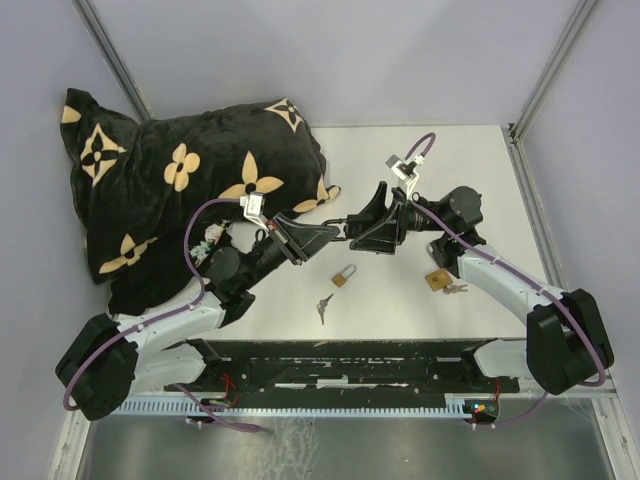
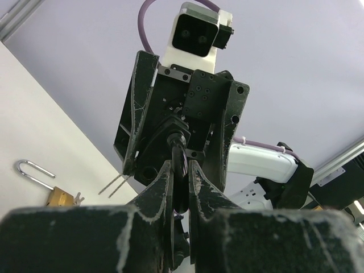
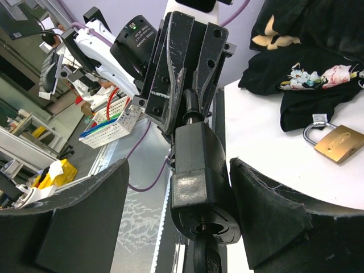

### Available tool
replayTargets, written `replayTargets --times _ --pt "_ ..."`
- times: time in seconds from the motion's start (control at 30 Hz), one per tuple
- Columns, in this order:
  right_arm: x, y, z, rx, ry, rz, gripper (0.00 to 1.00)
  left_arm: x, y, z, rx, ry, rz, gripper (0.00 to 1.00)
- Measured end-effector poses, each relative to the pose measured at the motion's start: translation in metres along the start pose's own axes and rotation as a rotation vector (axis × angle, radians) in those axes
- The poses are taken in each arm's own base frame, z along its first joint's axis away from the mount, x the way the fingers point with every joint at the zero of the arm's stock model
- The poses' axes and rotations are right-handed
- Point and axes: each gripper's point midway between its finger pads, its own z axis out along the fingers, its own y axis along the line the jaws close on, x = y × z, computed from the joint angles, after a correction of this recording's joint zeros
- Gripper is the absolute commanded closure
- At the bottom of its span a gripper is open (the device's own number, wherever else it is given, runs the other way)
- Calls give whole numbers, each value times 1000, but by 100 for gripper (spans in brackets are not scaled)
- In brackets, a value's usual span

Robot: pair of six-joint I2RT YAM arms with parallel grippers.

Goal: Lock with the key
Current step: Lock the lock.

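Note:
A black padlock (image 3: pixel 199 170) hangs in the air between my two grippers. A black-headed key (image 3: pixel 207 259) sits in the keyhole at its end nearest the right wrist camera. My left gripper (image 2: pixel 181 170) is shut on the padlock's far, shackle end (image 2: pixel 180 162). My right gripper (image 3: pixel 179 170) stands open around the lock body. Its right finger lies close against the body and a wide gap shows on the left side. In the top view the left gripper (image 1: pixel 333 232) and the right gripper (image 1: pixel 366 224) meet tip to tip above the table's middle.
A brass padlock (image 1: pixel 343 275) lies on the table below the grippers, with a key (image 1: pixel 323 306) beside it. A second brass padlock (image 1: pixel 437 280) with keys (image 1: pixel 456 289) lies under the right arm. A black flowered cloth (image 1: pixel 190 190) fills the back left.

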Motion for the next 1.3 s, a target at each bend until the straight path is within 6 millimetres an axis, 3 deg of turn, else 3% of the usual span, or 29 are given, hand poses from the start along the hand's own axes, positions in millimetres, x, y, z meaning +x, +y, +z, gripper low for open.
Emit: replayTargets --times 0.33,0.53,0.73,1.1,1.2,1.3 --pt "-2 -7 -4 38 -9 34 33 7 7 -4 -28 19 -11 97" --pt "-2 -9 -4 47 -9 44 31 7 7 -4 -31 16 -13 97" --pt "1 -9 -3 45 -2 40 35 7 9 -8 -42 5 -14 97" --pt "4 -10 -2 47 6 38 69 4 7 -7 -33 -7 -13 97" --pt "4 -10 -2 47 6 38 66 4 7 -7 -33 -7 -13 97" --pt "4 -11 -2 48 8 45 49 5 7 -7 -34 -6 -13 97"
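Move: The black lock's body is almost between the right hand's open fingers, about 1 cm ahead of their middle. From the left hand, which grips its shackle, the body lies some 5 cm to the right and 1 cm ahead. Some 25 cm below the right hand lie the small brass padlock, about 5 cm ahead and 3 cm left, and the loose keys, 3 cm back and 6 cm left. The right fingers close from both sides onto the black lock's body and end up pinching it. Before that the hand eases forward and down by about 1 cm each to centre on the body, its wrist nearly steady. The left hand keeps its grip on the shackle and sinks about 1 cm early on, then all but stays. ##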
